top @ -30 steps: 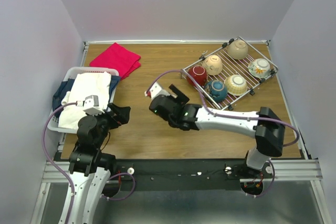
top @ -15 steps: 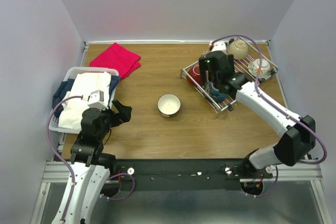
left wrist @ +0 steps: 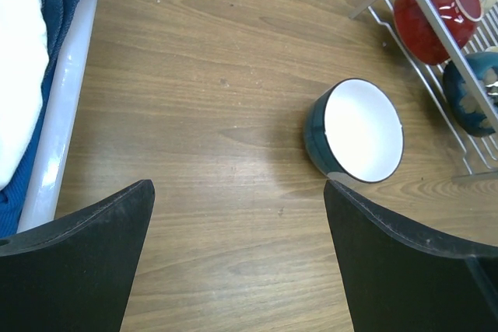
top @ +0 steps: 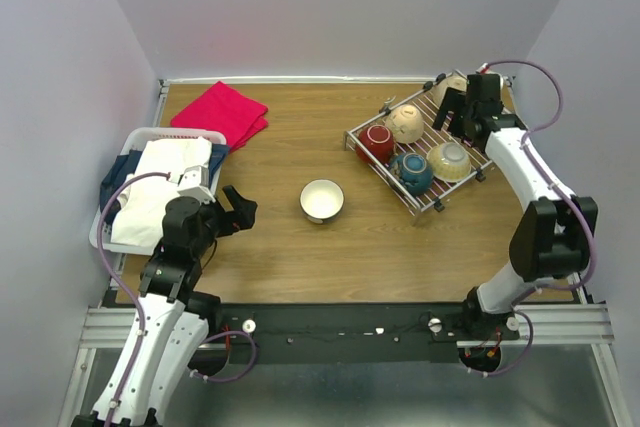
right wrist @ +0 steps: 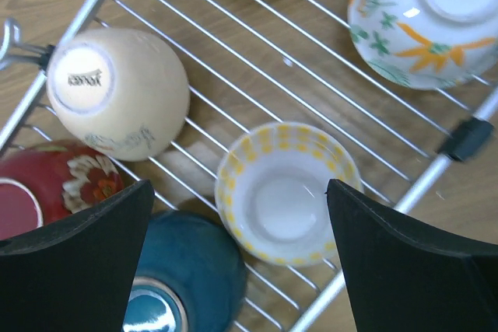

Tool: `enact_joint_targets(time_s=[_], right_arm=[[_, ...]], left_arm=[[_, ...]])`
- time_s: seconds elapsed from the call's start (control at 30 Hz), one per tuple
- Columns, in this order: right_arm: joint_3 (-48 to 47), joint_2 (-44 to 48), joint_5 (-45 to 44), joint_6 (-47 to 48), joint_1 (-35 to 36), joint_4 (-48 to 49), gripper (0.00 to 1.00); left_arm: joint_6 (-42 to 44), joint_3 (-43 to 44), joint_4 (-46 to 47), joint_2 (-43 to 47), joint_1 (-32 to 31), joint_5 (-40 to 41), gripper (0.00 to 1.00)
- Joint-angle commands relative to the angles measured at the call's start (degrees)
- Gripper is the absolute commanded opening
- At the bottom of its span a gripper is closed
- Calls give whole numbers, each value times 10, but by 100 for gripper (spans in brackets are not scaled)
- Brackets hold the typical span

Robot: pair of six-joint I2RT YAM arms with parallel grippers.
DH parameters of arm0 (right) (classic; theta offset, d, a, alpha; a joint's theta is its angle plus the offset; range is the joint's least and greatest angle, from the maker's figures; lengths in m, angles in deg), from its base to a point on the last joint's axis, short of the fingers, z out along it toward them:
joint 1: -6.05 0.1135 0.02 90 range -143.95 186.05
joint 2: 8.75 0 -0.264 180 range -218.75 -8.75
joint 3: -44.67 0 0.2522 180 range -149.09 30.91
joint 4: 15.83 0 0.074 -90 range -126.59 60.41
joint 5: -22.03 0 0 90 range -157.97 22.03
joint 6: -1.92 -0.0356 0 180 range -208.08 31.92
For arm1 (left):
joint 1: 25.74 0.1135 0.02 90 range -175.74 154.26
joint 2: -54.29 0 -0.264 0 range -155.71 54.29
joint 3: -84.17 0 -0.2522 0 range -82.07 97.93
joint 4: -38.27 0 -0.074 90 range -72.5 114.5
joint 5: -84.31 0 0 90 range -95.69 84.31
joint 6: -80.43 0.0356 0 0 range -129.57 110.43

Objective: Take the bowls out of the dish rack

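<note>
The silver wire dish rack (top: 384, 175) sits at the back right. On it I see a red bowl (top: 376, 142), a cream bowl (top: 405, 124), a teal bowl (top: 411, 172) and a yellow-dotted bowl (top: 450, 160). My right gripper (top: 458, 112) hangs open over the rack's far side. In the right wrist view the gripper (right wrist: 239, 184) spans the upturned yellow-dotted bowl (right wrist: 284, 192), with the upturned cream bowl (right wrist: 117, 91), red bowl (right wrist: 47, 188), teal bowl (right wrist: 187, 277) and floral bowl (right wrist: 424, 17) around it. A teal bowl with a white inside (top: 322, 200) stands on the table. My left gripper (top: 240, 209) is open and empty, left of that bowl (left wrist: 354, 130).
A white plastic basket (top: 150, 134) holding white and blue cloths stands at the left edge, its rim (left wrist: 58, 138) close beside my left gripper. A red folded cloth (top: 220, 112) lies at the back left. Walls close in the table on three sides.
The right arm left the white-inside teal bowl at the table's middle, then swung back over the rack to its far right. The left arm shifted slightly.
</note>
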Motion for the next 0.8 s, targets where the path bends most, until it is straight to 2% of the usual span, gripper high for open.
enact_joint_targets(time_s=[0.0,0.17,0.33,0.47,0.6,0.77], right_arm=[[-68,-75,89,-26,-1,32,99],[-89,-131,136,-12,0,115,99],[-121,-162,137,13,-1,100,99],[-129,-153,62,20,-1,63,99],[-124,-140,-55,80,-1,49,99],[-151,-168,-184,165,0,33,99]], left_arm=[[15,-2,17,-30,-2,6,99],[24,-2,17,-30,-2,-4,99],[29,-5,24,-30,-3,-5,99],[35,-4,33,-46,-2,-17,99],[60,-2,62,-61,-2,-14,99],[77,1,84,-73,-2,-1,99]])
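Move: The right hand, open and empty over the rack, seems bound for the far beige bowl, about 18 cm ahead, 5 cm to its right and 9 cm below. Also about 9 cm below are the floral bowl, some 9 cm ahead and 15 cm right; the cream bowl, 10 cm ahead and 7 cm left; and the yellow bowl, level with the hand and 3 cm right. From the idle left hand the beige bowl lies roughly 38 cm ahead, 52 cm right and 9 cm below. Towards the rack's far end and its beige bowl, the right hand reaches forward about 7.5 cm while sinking some 3 cm, its wide-open fingers touching nothing. It drifts about 4 cm left on the way, then stops advancing and swings nearly 5 cm back right, the wrist rolling some 15 degrees so its left side dips, while it rises slightly. ##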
